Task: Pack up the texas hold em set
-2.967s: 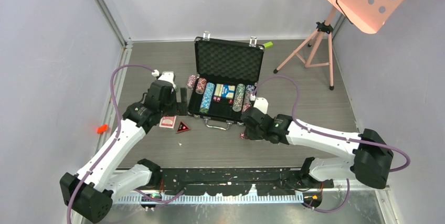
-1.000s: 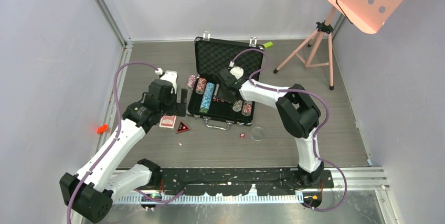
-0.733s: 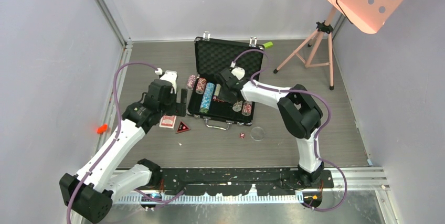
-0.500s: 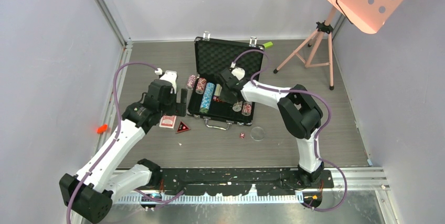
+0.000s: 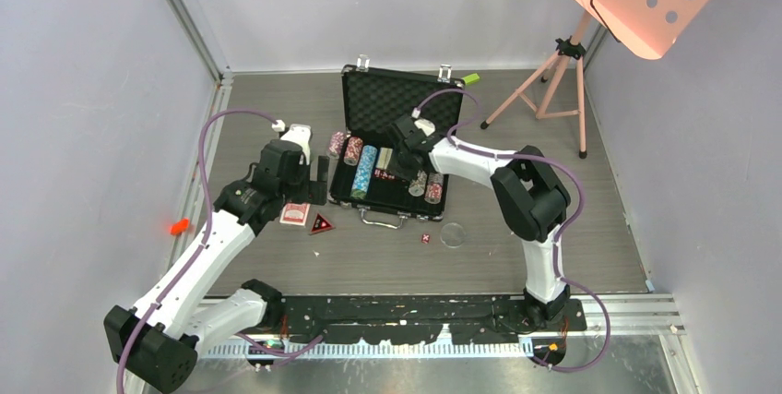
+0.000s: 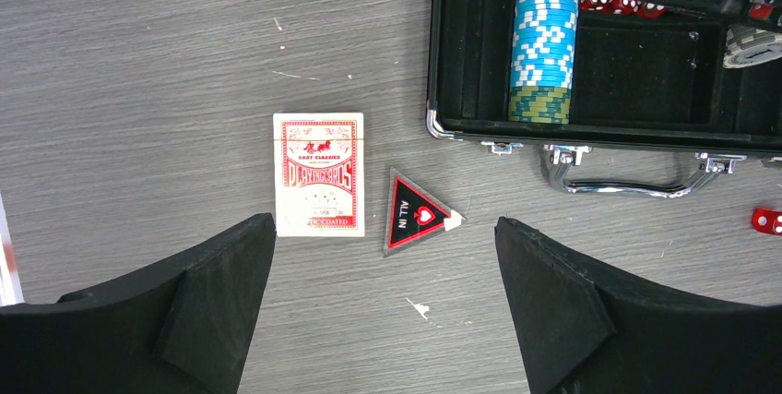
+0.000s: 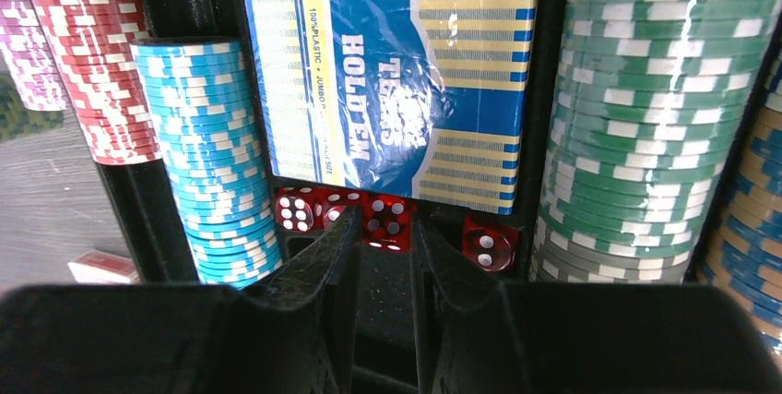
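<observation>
The black briefcase (image 5: 403, 108) lies open with its foam lid up. Chip stacks fill its tray: a blue one (image 7: 214, 154), a green one (image 7: 645, 108) and a red one (image 7: 88, 62), around a blue card box (image 7: 406, 89). My right gripper (image 7: 387, 223) reaches into the tray (image 5: 398, 173), shut on a red die (image 7: 387, 219) among other dice (image 7: 489, 244). My left gripper (image 6: 385, 220) hangs open above the floor. Just beyond its tips lie the red-backed card deck (image 6: 319, 174) and the red triangle (image 6: 417, 214). A loose die (image 5: 425, 238) and the clear disc (image 5: 453, 234) lie in front of the case.
A pink tripod stand (image 5: 553, 80) is at the back right, with a small green block (image 5: 471, 78) by the case lid. Two chip stacks (image 5: 337, 144) stand outside the case's left side. An orange object (image 5: 179, 226) lies at the left wall.
The right arm has swung from the floor in front of the case into the tray, and its jaws are shut on a die. The left arm has not moved.
</observation>
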You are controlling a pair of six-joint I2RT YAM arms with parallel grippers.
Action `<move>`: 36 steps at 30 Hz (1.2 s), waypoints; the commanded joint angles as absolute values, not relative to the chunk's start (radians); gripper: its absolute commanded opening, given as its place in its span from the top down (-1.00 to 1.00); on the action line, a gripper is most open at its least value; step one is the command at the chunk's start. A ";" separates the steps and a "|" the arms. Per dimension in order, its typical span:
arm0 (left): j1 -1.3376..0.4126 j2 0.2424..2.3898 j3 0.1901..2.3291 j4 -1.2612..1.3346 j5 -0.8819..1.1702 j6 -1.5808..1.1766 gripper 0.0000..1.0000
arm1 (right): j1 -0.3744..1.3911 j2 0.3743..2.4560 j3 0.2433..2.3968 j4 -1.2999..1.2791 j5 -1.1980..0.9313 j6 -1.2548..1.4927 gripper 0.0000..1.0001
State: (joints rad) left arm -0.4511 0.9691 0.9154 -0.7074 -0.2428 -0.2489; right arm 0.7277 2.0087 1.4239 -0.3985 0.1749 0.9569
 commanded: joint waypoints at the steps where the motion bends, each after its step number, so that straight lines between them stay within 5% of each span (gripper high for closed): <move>1: -0.448 0.951 0.914 -0.677 -0.236 -0.233 -0.85 | 0.701 1.973 1.428 -0.397 0.034 1.020 0.66; 12: -0.448 0.951 0.914 -0.678 -0.237 -0.232 -0.85 | 0.653 2.014 1.482 -0.425 -0.132 1.028 0.58; 16: -0.448 0.951 0.914 -0.678 -0.236 -0.230 -0.85 | 0.652 2.032 1.498 -0.448 -0.125 1.020 0.06; 20: -0.448 0.948 0.913 -0.678 -0.233 -0.230 -0.85 | 0.652 2.022 1.496 -0.457 -0.101 1.016 -0.13; 36: -0.448 0.951 0.914 -0.678 -0.228 -0.226 -0.85 | 0.693 1.829 1.460 -0.556 0.129 0.899 -0.08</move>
State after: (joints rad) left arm -0.4511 0.9684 0.9127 -0.7074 -0.2420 -0.2478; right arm 0.6674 1.9682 1.4609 -0.5129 0.0135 0.9588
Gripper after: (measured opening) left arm 0.925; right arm 0.545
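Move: The right fingers still hold a red die low in the case tray; the space for it is practically under them, with the two placed dice about 2 cm left and level. The Hold'em card box is some 4 cm ahead, the separate die 3 cm right and 1 cm back. The blue stack stands 6 cm left and 1 cm ahead, the green stack 6 cm right and 1 cm ahead. From the left hand, the die space lies roughly 12 cm ahead, 19 right and 13 below. Tilting almost in place, the right hand tips some 15 degrees steeper, its fingertips swinging left and back while the hand point shifts about 1 cm up, back and left with the die pinched. The fingers then open to about half and let go of the die beside the other two; the open hand finally backs off up and to the right, away from the dice, by 1 to 2 cm. ##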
